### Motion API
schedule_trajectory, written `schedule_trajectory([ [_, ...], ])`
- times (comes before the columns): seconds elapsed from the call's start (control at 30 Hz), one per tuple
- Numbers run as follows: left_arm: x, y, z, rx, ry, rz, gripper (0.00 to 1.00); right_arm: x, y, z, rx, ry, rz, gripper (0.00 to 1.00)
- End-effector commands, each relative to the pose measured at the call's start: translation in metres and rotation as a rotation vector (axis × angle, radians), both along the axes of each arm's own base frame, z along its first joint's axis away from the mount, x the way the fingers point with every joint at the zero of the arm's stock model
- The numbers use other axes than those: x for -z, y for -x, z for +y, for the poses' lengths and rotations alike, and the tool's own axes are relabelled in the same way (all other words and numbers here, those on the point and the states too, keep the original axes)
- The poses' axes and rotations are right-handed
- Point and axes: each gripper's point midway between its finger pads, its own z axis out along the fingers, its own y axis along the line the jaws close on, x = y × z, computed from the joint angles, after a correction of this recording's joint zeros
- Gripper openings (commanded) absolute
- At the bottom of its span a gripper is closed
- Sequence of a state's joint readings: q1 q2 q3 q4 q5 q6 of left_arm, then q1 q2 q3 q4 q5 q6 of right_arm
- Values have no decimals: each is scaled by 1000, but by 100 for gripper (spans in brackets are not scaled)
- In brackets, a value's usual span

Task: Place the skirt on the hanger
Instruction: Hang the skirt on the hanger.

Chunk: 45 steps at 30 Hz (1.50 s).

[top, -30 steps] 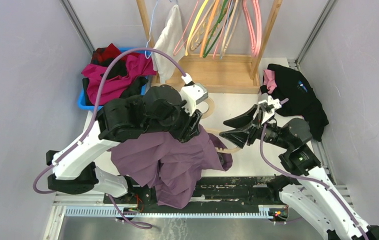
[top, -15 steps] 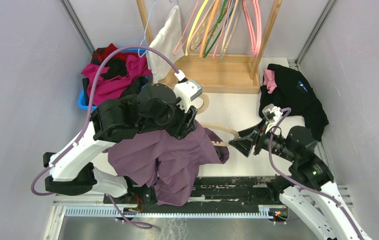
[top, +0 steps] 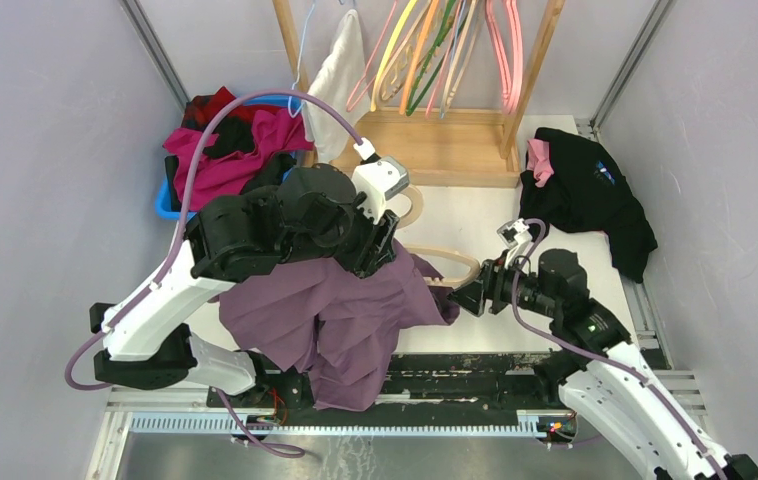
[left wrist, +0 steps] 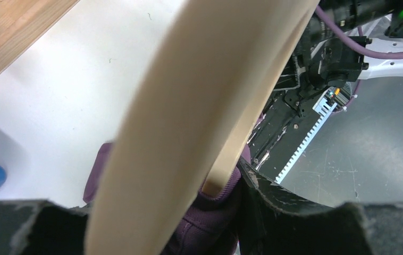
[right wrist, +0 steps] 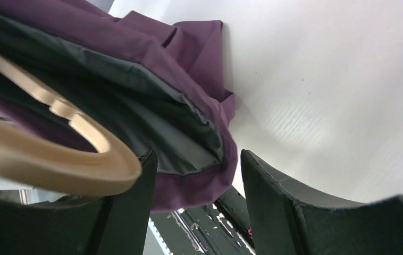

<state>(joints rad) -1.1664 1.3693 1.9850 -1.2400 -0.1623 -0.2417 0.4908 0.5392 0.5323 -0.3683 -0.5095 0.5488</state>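
Note:
The purple skirt (top: 325, 310) hangs bunched under my left arm and drapes over the table's near edge. The wooden hanger (top: 445, 262) sticks out of it to the right. My left gripper (top: 380, 245) is shut on the hanger (left wrist: 189, 106), with skirt waistband (left wrist: 210, 212) pinched beside it. My right gripper (top: 465, 297) is at the hanger's right end. In the right wrist view its jaws stand open (right wrist: 196, 175), with the skirt's hem (right wrist: 189, 186) in the gap and the hanger end (right wrist: 56, 159) beside the left finger.
A blue bin (top: 167, 200) of red and magenta clothes is at the back left. A wooden rack (top: 435, 150) with coloured hangers and a white garment (top: 340, 75) stands at the back. A black garment pile (top: 595, 195) lies at the right.
My right gripper has moved left and down to the skirt's edge at the hanger end, and its jaws are about as open as before. The left arm with hanger and skirt has barely shifted.

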Motion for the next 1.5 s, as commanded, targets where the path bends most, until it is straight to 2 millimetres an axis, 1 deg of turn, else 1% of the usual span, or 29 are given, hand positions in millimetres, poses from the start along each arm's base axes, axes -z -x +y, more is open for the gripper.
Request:
schedule_trajectory([
  [0.0, -46, 2, -2, 12, 169, -50, 3, -9, -17, 5, 52, -48, -27, 65],
  [0.07, -46, 2, -3, 14, 170, -51, 3, -7, -19, 6, 55, -48, -22, 65],
  [0.17, -45, 1, -7, 17, 170, -51, 3, -11, -15, 13, 10, -82, -18, 64],
  [0.3, -47, 2, -11, 34, 180, -51, 3, 3, -12, 11, 9, -51, 19, 64],
  [0.37, -49, 1, -10, 26, 183, -59, 3, 4, -7, 12, -1, -75, 32, 63],
  [0.4, -49, 0, -10, 23, 182, -60, 3, 1, -4, 12, -2, -94, 24, 63],
  [0.53, -47, -1, -10, 16, 173, -62, 3, 1, 8, -12, 61, -4, -9, 62],
  [0.63, -44, -2, -10, 19, 163, -61, 3, -14, 13, -31, 126, 31, -77, 62],
  [0.73, -41, -1, -13, 26, 155, -55, 3, -32, 22, -36, 115, 25, -130, 62],
  [0.8, -38, -1, -15, 33, 148, -46, 3, -43, 32, -30, 46, -2, -158, 61],
  [0.87, -38, 0, -15, 34, 149, -42, 3, -47, 43, -20, -56, -27, -160, 60],
  [0.97, -39, 0, -17, 36, 153, -39, 3, -47, 50, -10, -149, -33, -156, 59],
  [1.07, -38, 0, -18, 39, 150, -35, 3, -49, 55, -6, -197, -51, -174, 59],
  [1.23, -38, -1, -22, 40, 149, -34, 3, -45, 55, 1, -233, -77, -162, 60],
  [1.47, -41, -3, -24, 34, 150, -37, 3, -28, 49, 12, -254, -96, -119, 60],
])
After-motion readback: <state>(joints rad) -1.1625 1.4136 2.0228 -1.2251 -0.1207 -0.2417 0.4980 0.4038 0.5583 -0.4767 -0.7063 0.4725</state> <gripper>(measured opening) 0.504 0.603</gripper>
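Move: Just left of the right hand lies the skirt's open waistband corner, about 4 cm to its left, level ahead and some 4 cm below. The hanger's free right end is close above, about 2 cm ahead, 2 cm left and 5 cm up; the hanger's hook stands about 10 cm ahead, 12 cm left and 14 cm up. From the left hand the same corner lies about 14 cm right, level ahead, roughly 18 cm below. Easing forward and down barely a centimetre, the open right hand then draws back about 6 cm, swinging briefly right and rising before sinking again, to the near side of the hanger's end and the waistband's near edge, and turns some 10 degrees counter-clockwise. The left hand keeps its hold on hanger and skirt, drifting about 1.5 cm right. No grip by the right fingers is seen. ##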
